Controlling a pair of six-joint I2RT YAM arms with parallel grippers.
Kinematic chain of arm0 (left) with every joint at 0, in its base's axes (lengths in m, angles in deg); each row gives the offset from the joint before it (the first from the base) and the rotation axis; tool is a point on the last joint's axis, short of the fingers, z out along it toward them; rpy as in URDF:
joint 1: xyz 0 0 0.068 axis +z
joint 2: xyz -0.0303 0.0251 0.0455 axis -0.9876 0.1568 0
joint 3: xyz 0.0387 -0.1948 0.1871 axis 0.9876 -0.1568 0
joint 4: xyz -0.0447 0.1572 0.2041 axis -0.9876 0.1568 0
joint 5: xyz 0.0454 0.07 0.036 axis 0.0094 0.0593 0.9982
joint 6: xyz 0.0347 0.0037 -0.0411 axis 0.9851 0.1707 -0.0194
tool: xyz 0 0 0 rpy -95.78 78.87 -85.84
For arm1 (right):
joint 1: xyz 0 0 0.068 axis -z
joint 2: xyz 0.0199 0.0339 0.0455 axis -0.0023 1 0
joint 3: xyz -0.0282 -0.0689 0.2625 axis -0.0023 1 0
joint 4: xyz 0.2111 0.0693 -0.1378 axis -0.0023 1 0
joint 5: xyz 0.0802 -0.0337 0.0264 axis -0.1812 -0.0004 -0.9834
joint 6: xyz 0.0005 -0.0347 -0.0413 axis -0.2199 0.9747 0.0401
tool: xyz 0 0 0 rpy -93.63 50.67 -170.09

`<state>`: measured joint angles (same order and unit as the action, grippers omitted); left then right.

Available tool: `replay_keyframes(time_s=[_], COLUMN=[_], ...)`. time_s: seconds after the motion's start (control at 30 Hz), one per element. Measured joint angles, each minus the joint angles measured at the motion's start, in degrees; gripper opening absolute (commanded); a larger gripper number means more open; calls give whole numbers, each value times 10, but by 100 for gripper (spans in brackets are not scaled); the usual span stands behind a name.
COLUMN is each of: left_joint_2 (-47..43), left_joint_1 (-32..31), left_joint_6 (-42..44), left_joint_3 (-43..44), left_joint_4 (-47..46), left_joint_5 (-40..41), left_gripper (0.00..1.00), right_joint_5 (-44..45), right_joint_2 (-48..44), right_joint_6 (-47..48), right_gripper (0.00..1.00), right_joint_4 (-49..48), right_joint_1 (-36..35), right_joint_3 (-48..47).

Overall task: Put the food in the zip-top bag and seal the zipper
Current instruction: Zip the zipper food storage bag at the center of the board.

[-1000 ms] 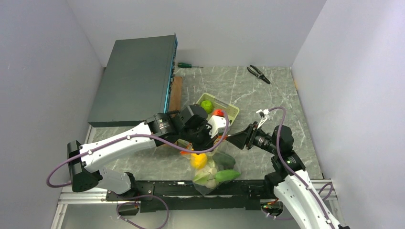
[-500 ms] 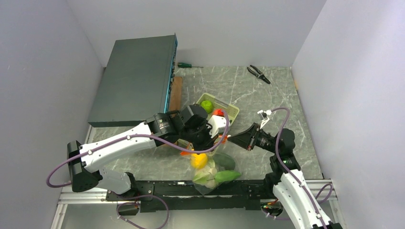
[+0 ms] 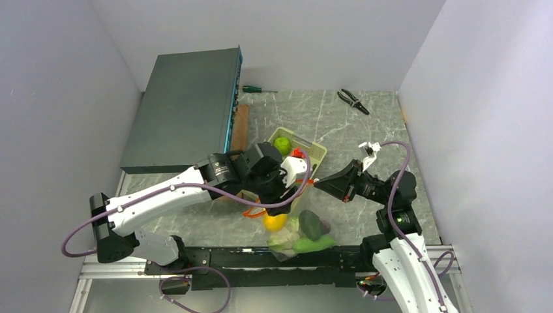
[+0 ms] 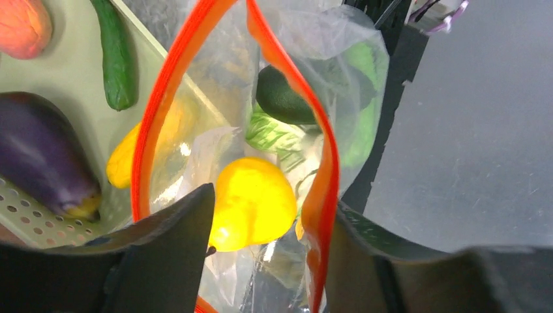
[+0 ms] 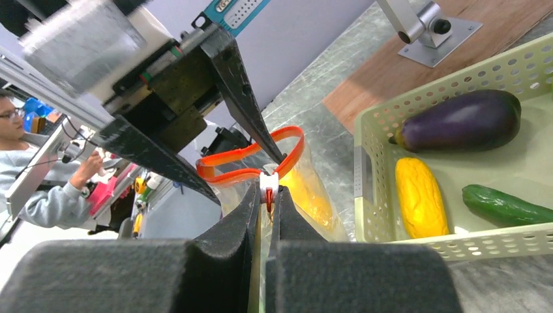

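The clear zip-top bag point(image 3: 301, 210) hangs between my two grippers with its mouth spread. Inside lie an orange-yellow round piece point(image 4: 251, 202), a dark green piece point(image 4: 280, 101), a bright green piece point(image 3: 313, 244) and the white cauliflower point(image 3: 285, 238). The left gripper point(image 4: 267, 257) is open astride the mouth, and one side of the red-orange zipper point(image 4: 156, 111) rests against its right finger. On the right, my other gripper point(image 5: 268, 203) is shut on the zipper's end, just under the white slider tab point(image 5: 269, 182).
A pale green tray point(image 3: 317, 151) behind the bag holds an eggplant point(image 5: 456, 120), a yellow piece point(image 5: 417, 195), a cucumber point(image 5: 505, 205) and a lime-green piece point(image 3: 282, 144). A dark grey box point(image 3: 186, 107) fills the back left. Screwdriver point(image 3: 257, 89) and pliers point(image 3: 353, 100) lie at the back.
The right gripper closed on the zipper's end and drew it up and to the right. The left gripper then opened off the bag's mouth. The bag's bottom swung to the right.
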<state>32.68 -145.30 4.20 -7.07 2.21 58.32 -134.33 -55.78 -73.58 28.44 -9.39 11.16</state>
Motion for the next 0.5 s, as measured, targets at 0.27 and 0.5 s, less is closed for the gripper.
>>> replay_keyframes(time_s=[0.27, 0.5], left_joint_2=[7, 62], left_joint_1=[0, 0], left_joint_6=[14, 37], left_joint_3=[111, 172], left_joint_4=[-23, -57], left_joint_5=[24, 40], left_gripper=[81, 84], right_joint_5=[-5, -21], right_joint_2=[10, 15], right_joint_6=[10, 7], right_gripper=[0, 0], right_joint_4=[19, 19], right_joint_1=[0, 0], right_joint_3=[-9, -21])
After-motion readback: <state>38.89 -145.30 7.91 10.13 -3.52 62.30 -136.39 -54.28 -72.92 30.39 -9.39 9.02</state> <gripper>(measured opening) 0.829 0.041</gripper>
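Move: The zipper's end, pinched in the right fingertips, lies about 9 cm to the left hand's right, 4 cm ahead and 4 cm above. From the left hand, the yellow pepper in the bag is roughly 4 cm back, 1 cm left and 8 cm down; the basket's middle is some 15 cm ahead, 1 cm left and 18 cm below. For the right hand, that zipper end is right between its pads. Left hand, opening wider, rises about 10 cm, swinging right and forward towards the zipper end the right still pinches. ##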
